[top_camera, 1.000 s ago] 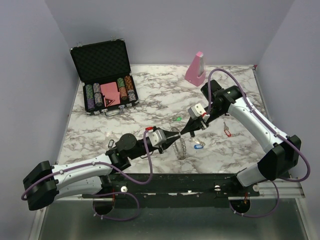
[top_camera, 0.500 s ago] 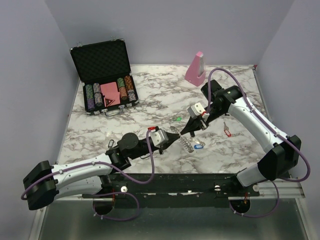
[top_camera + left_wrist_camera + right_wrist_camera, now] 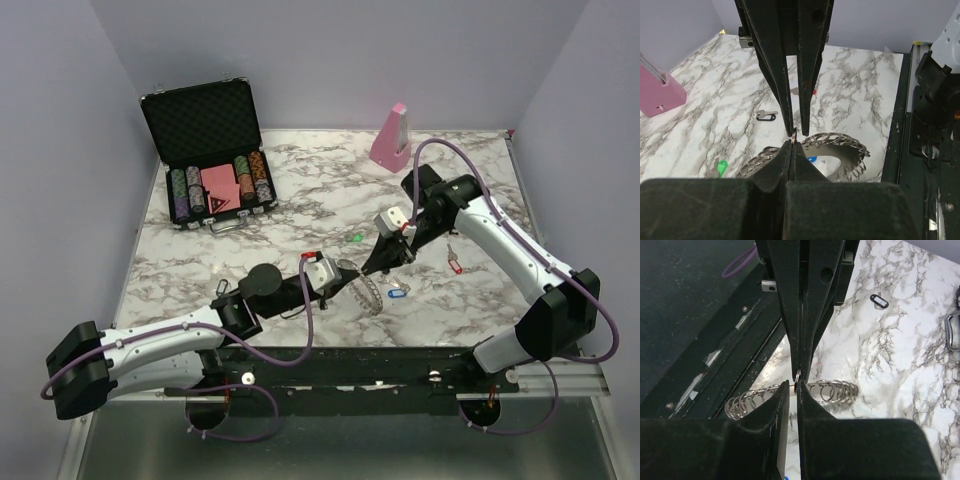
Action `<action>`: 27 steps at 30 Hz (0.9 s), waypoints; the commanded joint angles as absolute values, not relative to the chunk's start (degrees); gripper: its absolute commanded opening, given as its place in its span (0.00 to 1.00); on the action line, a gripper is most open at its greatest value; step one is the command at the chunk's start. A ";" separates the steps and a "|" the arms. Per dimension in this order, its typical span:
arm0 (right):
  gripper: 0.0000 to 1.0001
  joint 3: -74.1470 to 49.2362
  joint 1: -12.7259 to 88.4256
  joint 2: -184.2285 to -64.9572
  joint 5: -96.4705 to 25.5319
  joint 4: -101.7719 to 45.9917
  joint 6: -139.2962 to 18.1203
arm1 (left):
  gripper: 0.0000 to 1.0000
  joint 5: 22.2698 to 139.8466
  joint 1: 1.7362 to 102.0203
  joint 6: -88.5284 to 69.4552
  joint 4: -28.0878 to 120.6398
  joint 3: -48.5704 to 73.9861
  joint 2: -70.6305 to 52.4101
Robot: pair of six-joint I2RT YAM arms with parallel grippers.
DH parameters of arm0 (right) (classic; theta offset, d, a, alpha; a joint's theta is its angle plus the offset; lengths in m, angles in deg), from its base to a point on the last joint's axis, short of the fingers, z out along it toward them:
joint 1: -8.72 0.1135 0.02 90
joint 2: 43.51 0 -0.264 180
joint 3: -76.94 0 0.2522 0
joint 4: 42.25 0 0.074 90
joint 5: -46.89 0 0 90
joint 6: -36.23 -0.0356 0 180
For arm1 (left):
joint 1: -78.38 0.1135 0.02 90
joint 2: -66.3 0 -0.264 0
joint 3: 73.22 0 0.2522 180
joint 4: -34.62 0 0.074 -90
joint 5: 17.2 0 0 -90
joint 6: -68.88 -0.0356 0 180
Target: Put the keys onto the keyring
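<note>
The keyring [image 3: 372, 298] is a grey ring rimmed with small loops, tilted well above the table's front middle; it also shows as keyring [image 3: 845, 150] and keyring [image 3: 832, 390]. My left gripper [image 3: 345, 272] [image 3: 792, 143] is shut on one of its loops. My right gripper [image 3: 368, 268] [image 3: 792, 386] meets it tip to tip at that loop, its jaws a narrow gap apart. Loose keys lie around: green key [image 3: 357, 238] [image 3: 720, 165], blue key [image 3: 396, 293], red key [image 3: 456, 266], black-tagged key [image 3: 766, 115], and another black-tagged key [image 3: 879, 301].
An open black case [image 3: 205, 150] with poker chips stands at the back left. A pink wedge block [image 3: 392, 135] [image 3: 660, 95] sits at the back middle. The black base rail [image 3: 900, 125] runs along the near edge.
The keyring has tipped from edge-on to a flatter tilt. My left gripper has closed onto a loop, and my right gripper's jaws have parted slightly.
</note>
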State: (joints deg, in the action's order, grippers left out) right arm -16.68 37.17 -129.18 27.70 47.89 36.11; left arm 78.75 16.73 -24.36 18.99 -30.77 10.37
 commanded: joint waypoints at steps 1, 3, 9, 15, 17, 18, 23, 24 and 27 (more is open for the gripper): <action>0.22 -14.43 37.73 -127.36 32.04 48.25 33.25 | 0.00 76.92 16.68 -27.00 23.14 -28.61 12.77; 0.26 -13.90 37.73 -127.10 31.86 47.28 31.49 | 0.00 77.89 16.59 -29.02 25.60 -28.35 13.65; 0.35 -13.73 37.73 -126.92 31.42 44.21 25.16 | 0.00 80.26 16.59 -35.79 35.89 -25.45 14.62; 0.38 -13.55 38.16 -127.62 30.72 39.72 18.83 | 0.00 82.46 16.68 -42.02 39.94 -24.13 15.23; 0.38 -13.37 38.78 -127.71 30.19 38.67 17.34 | 0.00 82.99 16.68 -43.52 40.47 -23.78 15.32; 0.39 -13.29 39.22 -127.89 29.76 37.97 16.55 | 0.00 83.25 16.50 -43.88 40.90 -23.52 15.15; 0.40 -13.46 41.24 -128.68 26.94 36.38 15.40 | 0.00 84.22 16.59 -43.97 42.23 -22.02 14.27; 0.40 -13.37 41.42 -128.85 26.59 36.29 15.31 | 0.00 84.31 16.59 -43.88 42.23 -22.02 14.26; 0.40 -12.68 42.21 -128.85 24.49 34.98 14.52 | 0.00 84.49 16.50 -43.09 42.05 -22.02 14.26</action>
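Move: The keyring already hangs by one small loop from the left hand's shut fingertips, its middle about 8 cm below both hands, 1 cm back and 2 cm right of the left one, level sideways with the right one. That loop lies within 1 cm of the right hand point. From the left hand, the blue key is about 6 cm ahead, 11 right; the black key 11 ahead, 8 right; the green key 20 ahead, 1 right; all some 20 below. The keyring is carried left by the left hand, which keeps its pinch on the small loop: about 2 cm left while sinking some 2.5 cm, then up a little, rolling about 20 degrees so its left side rises. Already parted, the right fingers open wider around the loop; that hand eases about 1 cm back, then follows 1.5 cm left, tilting about 10 degrees. ##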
